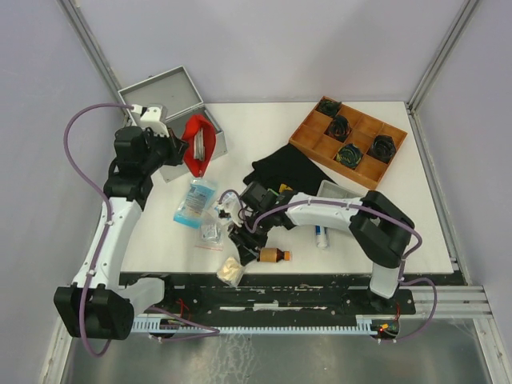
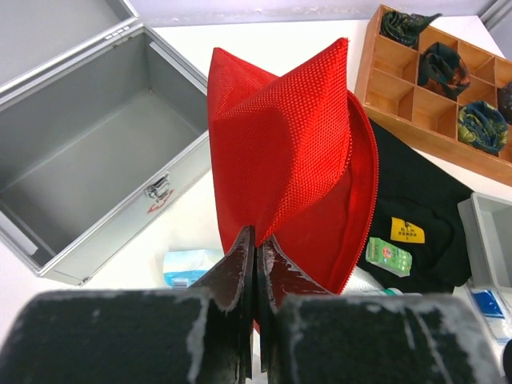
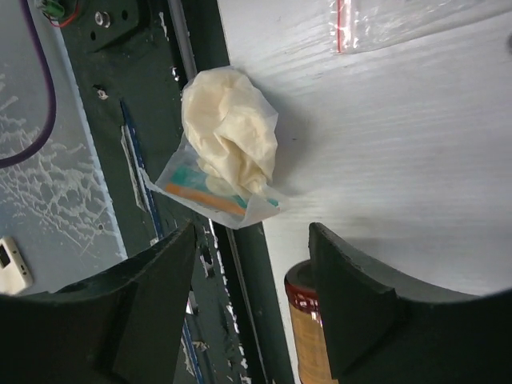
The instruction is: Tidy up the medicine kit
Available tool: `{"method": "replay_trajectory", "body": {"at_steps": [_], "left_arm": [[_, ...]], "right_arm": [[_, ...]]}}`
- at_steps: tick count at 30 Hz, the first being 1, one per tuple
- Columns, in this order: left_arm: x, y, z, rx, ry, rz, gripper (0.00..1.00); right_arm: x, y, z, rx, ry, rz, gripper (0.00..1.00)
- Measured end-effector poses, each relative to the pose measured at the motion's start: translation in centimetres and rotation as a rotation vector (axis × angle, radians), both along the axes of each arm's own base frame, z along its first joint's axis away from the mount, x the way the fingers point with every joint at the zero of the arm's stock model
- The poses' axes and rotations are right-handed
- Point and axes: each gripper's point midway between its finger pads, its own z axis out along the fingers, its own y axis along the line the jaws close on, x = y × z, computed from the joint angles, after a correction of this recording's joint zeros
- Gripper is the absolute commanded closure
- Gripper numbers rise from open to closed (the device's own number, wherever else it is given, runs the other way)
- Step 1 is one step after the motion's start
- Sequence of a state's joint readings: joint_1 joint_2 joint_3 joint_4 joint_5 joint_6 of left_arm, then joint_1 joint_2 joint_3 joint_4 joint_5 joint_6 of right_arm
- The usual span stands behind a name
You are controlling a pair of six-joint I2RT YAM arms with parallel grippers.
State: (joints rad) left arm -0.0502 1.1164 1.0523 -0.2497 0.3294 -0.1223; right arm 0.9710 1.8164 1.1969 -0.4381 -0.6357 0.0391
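The medicine kit (image 1: 170, 98) is a silver-grey metal case standing open at the back left, and its inside (image 2: 88, 160) looks empty. My left gripper (image 2: 256, 240) is shut on the edge of a red mesh pouch (image 2: 280, 144), holding it up just right of the case (image 1: 200, 144). My right gripper (image 3: 252, 232) hangs open over the table's near edge with nothing between its fingers. A cream glove packet (image 3: 228, 144) lies just beyond its fingertips. An amber bottle (image 3: 308, 336) with an orange cap lies partly under the right finger (image 3: 352, 304).
A wooden divided tray (image 1: 350, 138) of dark rolls sits at the back right. A black cloth (image 1: 288, 168), a grey plastic tray (image 1: 340, 192), a blue-and-white packet (image 1: 194, 202), clear zip bags (image 1: 212, 232) and a white tube (image 1: 322, 236) lie mid-table. A black rail (image 1: 280, 284) borders the near edge.
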Motion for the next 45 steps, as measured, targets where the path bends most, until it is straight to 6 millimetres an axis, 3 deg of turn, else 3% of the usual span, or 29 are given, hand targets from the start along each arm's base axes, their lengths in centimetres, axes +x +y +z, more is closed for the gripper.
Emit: {"method": "replay_trajectory", "body": {"at_steps": [7,15,19,26,29,34,45], "left_arm": [[-0.2,0.9,1.3,0.000,-0.034,0.026,0.97],[-0.3,0.6,1.4,-0.006,-0.036,0.011,0.97],[-0.4,0.6,1.4,-0.008,-0.037,0.004,0.97],[-0.4,0.6,1.5,-0.010,-0.038,0.001,0.97],[-0.4,0.4,1.4,-0.013,-0.037,-0.008,0.97],[-0.4,-0.1,1.0,-0.022,-0.021,-0.040,0.97],[0.4,-1.5,-0.8,-0.044,0.024,-0.112,0.97]], "right_arm": [[-1.3,1.5,-2.9,-0.060,0.037,0.033,0.33],[-2.4,3.1,-3.9,-0.073,0.020,0.074,0.36],[-3.2,3.4,-4.2,-0.079,-0.022,0.115,0.46],[-3.3,2.8,-4.4,-0.093,-0.045,0.161,0.80],[-3.1,2.7,-3.9,-0.083,-0.043,0.180,0.88],[-1.9,2.0,-2.6,-0.054,-0.027,0.176,0.92],[3.5,0.2,5.3,0.104,-0.104,0.088,0.94]]}}
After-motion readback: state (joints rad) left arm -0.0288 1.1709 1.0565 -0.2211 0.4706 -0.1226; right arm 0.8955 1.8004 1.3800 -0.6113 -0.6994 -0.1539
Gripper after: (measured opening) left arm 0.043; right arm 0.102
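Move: Behind and to the left of the open right hand lies the bag of cream gloves, at the table's near edge, about 4 cm back, 4 cm left and 5 cm lower. The brown bottle is some 7 cm right of that hand, level with it fore and aft; the small zip bag sits about 5 cm ahead and 9 cm left, both on the table. From the left hand the glove bag is roughly 27 cm back, 13 cm right and 26 cm down. Sinking about 4 cm while easing back and left, the right hand comes down onto the glove bag, closes its fingers and pinches it, then lifts it roughly 10 cm, carrying it forward and slightly right. The left hand keeps its grip on the red pouch by the metal case, rising a little, then drifting right and down by some 2 cm. ##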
